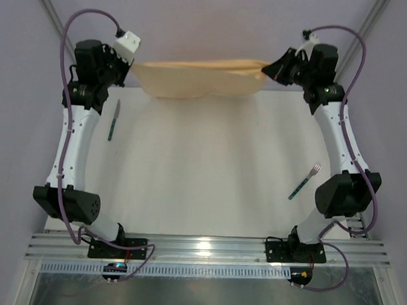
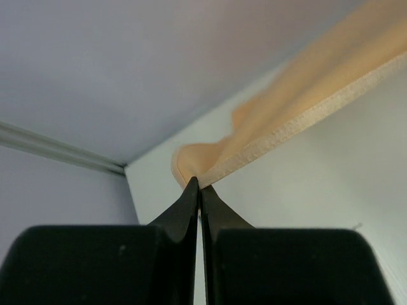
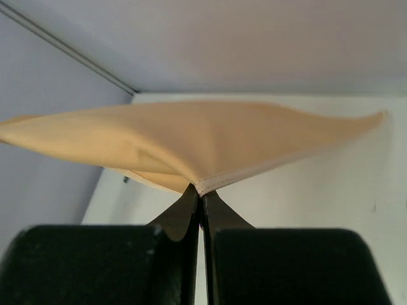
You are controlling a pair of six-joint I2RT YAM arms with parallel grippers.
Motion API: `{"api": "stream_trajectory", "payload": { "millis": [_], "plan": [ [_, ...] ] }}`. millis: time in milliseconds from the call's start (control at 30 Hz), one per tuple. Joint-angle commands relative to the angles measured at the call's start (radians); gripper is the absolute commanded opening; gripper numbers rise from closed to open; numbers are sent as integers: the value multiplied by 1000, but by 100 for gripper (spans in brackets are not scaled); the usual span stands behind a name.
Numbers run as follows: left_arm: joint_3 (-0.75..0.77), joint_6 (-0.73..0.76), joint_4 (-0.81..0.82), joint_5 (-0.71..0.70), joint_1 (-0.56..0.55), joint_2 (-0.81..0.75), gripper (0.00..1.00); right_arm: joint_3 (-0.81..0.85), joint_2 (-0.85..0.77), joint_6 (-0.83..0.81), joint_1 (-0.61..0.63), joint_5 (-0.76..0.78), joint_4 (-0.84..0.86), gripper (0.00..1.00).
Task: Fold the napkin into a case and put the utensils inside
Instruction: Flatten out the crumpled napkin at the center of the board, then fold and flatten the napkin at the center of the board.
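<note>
The peach-orange napkin point(image 1: 199, 77) hangs stretched between both grippers at the far edge of the table, sagging in the middle. My left gripper point(image 1: 134, 64) is shut on its left corner; in the left wrist view the cloth point(image 2: 299, 95) runs up and right from the pinched tips point(image 2: 200, 185). My right gripper point(image 1: 268, 66) is shut on the right corner; the right wrist view shows the cloth point(image 3: 191, 136) spread wide above the tips point(image 3: 201, 192). The knife point(image 1: 113, 120) lies by the left arm. The fork point(image 1: 305, 181) lies by the right arm. No case shows.
The white table point(image 1: 203, 166) spans the middle between the arms. Lilac walls point(image 1: 208, 19) close in the back and sides. A metal rail point(image 1: 207, 248) runs along the near edge by the arm bases.
</note>
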Motion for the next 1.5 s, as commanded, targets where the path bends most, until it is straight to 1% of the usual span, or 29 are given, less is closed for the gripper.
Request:
{"api": "stream_trajectory", "payload": {
  "millis": [0, 33, 67, 100, 133, 200, 233, 300, 333, 433, 500, 533, 667, 733, 767, 833, 900, 933, 1000, 1033, 1100, 1133, 1167, 1233, 1267, 1300, 1333, 1400, 1467],
  "plan": [
    [-324, 146, -34, 122, 16, -203, 0, -305, -223, -163, 2, 46, -41, 4],
    [-402, 186, -72, 133, 17, -242, 0, -486, -269, -187, 14, 62, -45, 4],
    [-473, 224, -100, 139, 17, -277, 0, -572, -318, -193, 20, 69, -45, 4],
    [-596, 275, -127, 144, 17, -310, 0, -668, -367, -197, 29, 91, -40, 4],
    [-648, 300, -202, 167, 17, -365, 0, -840, -462, -192, 51, 108, -29, 4],
    [-763, 356, -300, 184, 17, -410, 0, -993, -545, -169, 72, 131, -19, 4],
    [-798, 367, -375, 190, 17, -452, 0, -1120, -608, -134, 86, 138, -15, 4],
    [-866, 378, -423, 184, 17, -494, 0, -1226, -657, -105, 101, 131, -8, 4],
    [-928, 384, -439, 181, 17, -534, 0, -1306, -676, -89, 107, 132, -6, 4],
    [-1037, 404, -511, 173, 17, -583, 0, -1404, -728, -31, 137, 135, -20, 4],
    [-1087, 421, -563, 167, 17, -600, 0, -1431, -762, 6, 161, 144, -40, 4],
    [-1132, 427, -574, 162, 17, -609, 0, -1448, -770, 17, 169, 154, -67, 4],
    [-1212, 429, -615, 159, 17, -661, 0, -1477, -822, 49, 187, 183, -146, 4],
    [-1211, 418, -663, 161, 17, -672, 0, -1477, -858, 53, 190, 187, -204, 4],
    [-1185, 401, -715, 176, 16, -684, 0, -1477, -898, 64, 193, 172, -225, 4],
    [-1162, 387, -715, 172, 17, -690, 0, -1466, -912, 81, 193, 155, -233, 4],
    [-1130, 337, -675, 164, 17, -686, 0, -1440, -908, 81, 195, 167, -239, 4],
    [-1121, 315, -593, 158, 16, -665, 0, -1402, -879, 81, 193, 177, -227, 4],
    [-1089, 245, -495, 153, 17, -625, 0, -1367, -821, 81, 193, 195, -197, 4],
    [-1073, 219, -402, 158, 17, -565, 0, -1331, -743, 81, 189, 203, -174, 4],
    [-1014, 148, -329, 178, 16, -493, 0, -1288, -666, 81, 177, 214, -126, 4],
    [-992, 127, -268, 202, 16, -420, 0, -1279, -603, 86, 149, 214, -102, 4],
    [-974, 105, -238, 214, 14, -386, 0, -1270, -577, 92, 132, 212, -74, 4],
    [-920, 50, -175, 216, 12, -286, 0, -1235, -526, 107, 103, 206, -10, 4],
    [-900, 39, -124, 208, 9, -254, 0, -1218, -473, 115, 86, 198, 9, 4],
    [-877, 30, -103, 201, 2, -221, 0, -1177, -446, 116, 83, 195, 20, 4],
    [-830, 16, -86, 176, -3, -156, 0, -1158, -419, 116, 80, 197, 20, 4],
    [-785, 10, -56, 167, -24, -100, 0, -1114, -353, 109, 69, 201, 15, 4],
    [-739, 16, -39, 147, -40, -34, 0, -1101, -311, 107, 52, 209, 18, 4]
  ]
}}
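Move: The board's center, where I'm taking the napkin, is some 16 cm back, 15 cm to the right and 40 cm below my left hand. From my right hand it is about 18 cm back, 12 cm to the left and 39 cm down. On the board, the knife lies roughly 2 cm back and 6 cm left of my left hand. The fork lies about 23 cm back and 12 cm right of my right hand. Keeping one corner of the napkin's edge pinched in each hand and the edge stretched between them, I whip both hands down and back together, about 35 cm each way, tipping the fingers steeply downward. Then, staying low over the board, I reverse forward, the left hand nearly 20 cm and the right about 10, carrying the held edge over the cloth. ##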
